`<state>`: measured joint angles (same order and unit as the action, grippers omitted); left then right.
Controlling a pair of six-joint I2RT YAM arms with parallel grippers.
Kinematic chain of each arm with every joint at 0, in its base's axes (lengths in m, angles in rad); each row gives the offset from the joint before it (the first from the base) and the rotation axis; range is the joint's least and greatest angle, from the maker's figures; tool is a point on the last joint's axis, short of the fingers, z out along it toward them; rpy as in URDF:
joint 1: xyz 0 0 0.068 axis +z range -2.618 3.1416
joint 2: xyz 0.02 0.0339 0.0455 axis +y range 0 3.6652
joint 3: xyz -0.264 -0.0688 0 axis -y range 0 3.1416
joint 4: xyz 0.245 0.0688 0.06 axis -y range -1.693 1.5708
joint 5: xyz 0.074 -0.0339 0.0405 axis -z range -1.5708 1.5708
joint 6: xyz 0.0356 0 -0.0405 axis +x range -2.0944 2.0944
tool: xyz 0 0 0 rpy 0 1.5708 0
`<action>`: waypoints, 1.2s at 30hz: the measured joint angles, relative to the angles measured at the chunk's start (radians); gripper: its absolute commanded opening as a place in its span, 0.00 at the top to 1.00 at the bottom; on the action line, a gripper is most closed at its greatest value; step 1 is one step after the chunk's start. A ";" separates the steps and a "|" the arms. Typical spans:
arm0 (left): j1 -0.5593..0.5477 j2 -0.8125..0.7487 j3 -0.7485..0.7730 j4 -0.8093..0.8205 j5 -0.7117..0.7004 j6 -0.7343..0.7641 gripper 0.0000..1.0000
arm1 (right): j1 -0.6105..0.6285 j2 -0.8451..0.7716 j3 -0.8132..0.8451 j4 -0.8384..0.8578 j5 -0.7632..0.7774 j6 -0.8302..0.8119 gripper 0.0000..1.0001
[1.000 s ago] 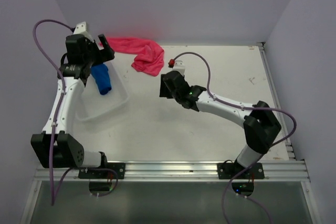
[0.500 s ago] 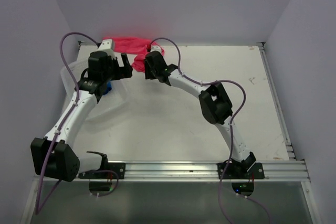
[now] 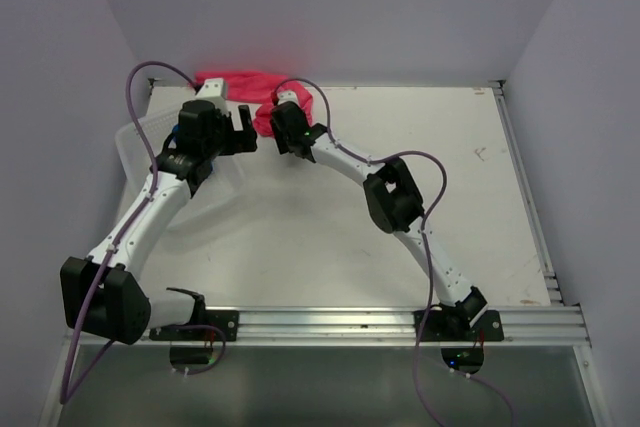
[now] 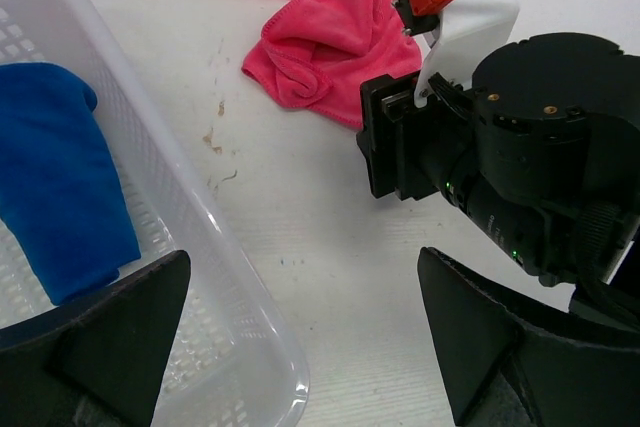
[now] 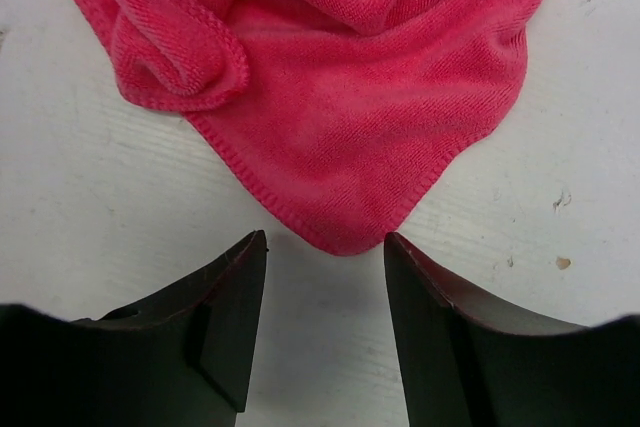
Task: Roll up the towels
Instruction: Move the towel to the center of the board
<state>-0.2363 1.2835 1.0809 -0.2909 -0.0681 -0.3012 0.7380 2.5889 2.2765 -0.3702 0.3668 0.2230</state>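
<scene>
The pink-red towel (image 3: 240, 85) lies crumpled on the table at the back, with a folded lobe reaching forward (image 5: 340, 97). My right gripper (image 5: 326, 239) is open and low over the table, and the towel's near corner sits just between its fingertips, unpinched. In the top view the right gripper (image 3: 270, 127) is at that lobe. The blue towel (image 4: 60, 177) lies inside the white basket. My left gripper (image 4: 300, 267) is wide open over the basket's rim and bare table, holding nothing. Seen from above, the left gripper (image 3: 245, 130) faces the right wrist closely.
The white slotted basket (image 4: 250, 337) (image 3: 130, 142) stands at the back left, partly under the left arm. The right wrist body (image 4: 520, 147) fills the space just ahead of the left gripper. Walls close off the back and left.
The right arm has stretched out from mid-table to the pink towel's near corner. The left gripper has swung right, off the blue towel. The basket still sits where it was.
</scene>
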 measured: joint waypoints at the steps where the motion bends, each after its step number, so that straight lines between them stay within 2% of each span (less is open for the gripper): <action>1: 0.000 0.001 0.000 0.000 0.000 0.000 0.00 | -0.002 0.010 0.005 -0.005 0.003 -0.005 0.46; 5: 0.000 0.002 0.000 -0.002 0.004 0.000 0.00 | -0.010 0.053 0.056 -0.029 0.000 -0.009 0.55; 6: 0.000 0.002 0.000 -0.002 0.004 0.000 0.00 | -0.013 0.057 0.063 -0.030 0.000 -0.008 0.65; 7: 0.000 0.003 0.000 -0.002 0.004 0.000 0.00 | -0.014 0.058 0.064 -0.031 0.000 -0.009 0.68; 8: 0.000 0.004 0.000 -0.002 0.004 0.001 0.00 | -0.016 0.058 0.064 -0.034 -0.001 -0.006 0.76; 13: 0.000 0.008 0.000 -0.002 0.004 0.003 0.00 | -0.032 0.058 0.064 -0.035 -0.004 0.005 0.93; 14: 0.000 0.008 0.000 -0.002 0.004 0.003 0.00 | -0.035 0.058 0.064 -0.035 -0.005 0.005 1.00; 17: 0.000 0.008 0.000 -0.002 0.005 0.003 0.00 | -0.041 0.031 0.016 -0.023 -0.006 0.003 1.00; 19: 0.000 0.008 0.000 -0.002 0.007 0.005 0.01 | -0.043 -0.027 -0.075 -0.013 -0.002 -0.002 1.00; 22: 0.000 0.008 0.000 -0.001 0.015 0.006 0.00 | -0.044 -0.142 -0.235 -0.014 0.016 -0.015 1.00; 26: 0.000 0.006 0.000 0.000 0.032 0.005 0.00 | -0.045 -0.372 -0.487 -0.014 0.058 -0.039 1.00; 31: 0.000 0.000 -0.001 0.021 0.083 -0.002 0.00 | -0.046 -0.768 -0.776 -0.005 0.113 -0.040 1.00; 36: -0.003 -0.008 -0.014 0.044 0.137 -0.011 0.00 | -0.046 -1.192 -0.983 -0.055 0.175 -0.006 1.00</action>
<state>-0.2390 1.2758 1.0668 -0.2470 0.0692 -0.3126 0.6922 1.3972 1.2930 -0.4255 0.5419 0.2165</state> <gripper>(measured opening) 0.994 0.022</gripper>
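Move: The near corner of the pink towel lies about 2 cm ahead of the right fingertips, 1 cm to the right and 2 cm below. The towel's crumpled bunch is some 9 cm ahead and 3 cm left; the blue towel in the basket is roughly 2 cm back and 25 cm left. From the left hand, that pink corner is about 15 cm ahead, 12 cm right and 19 cm below. The right fingers pinch the pink towel's near corner and haul it right, up and back, each roughly 20 cm. ##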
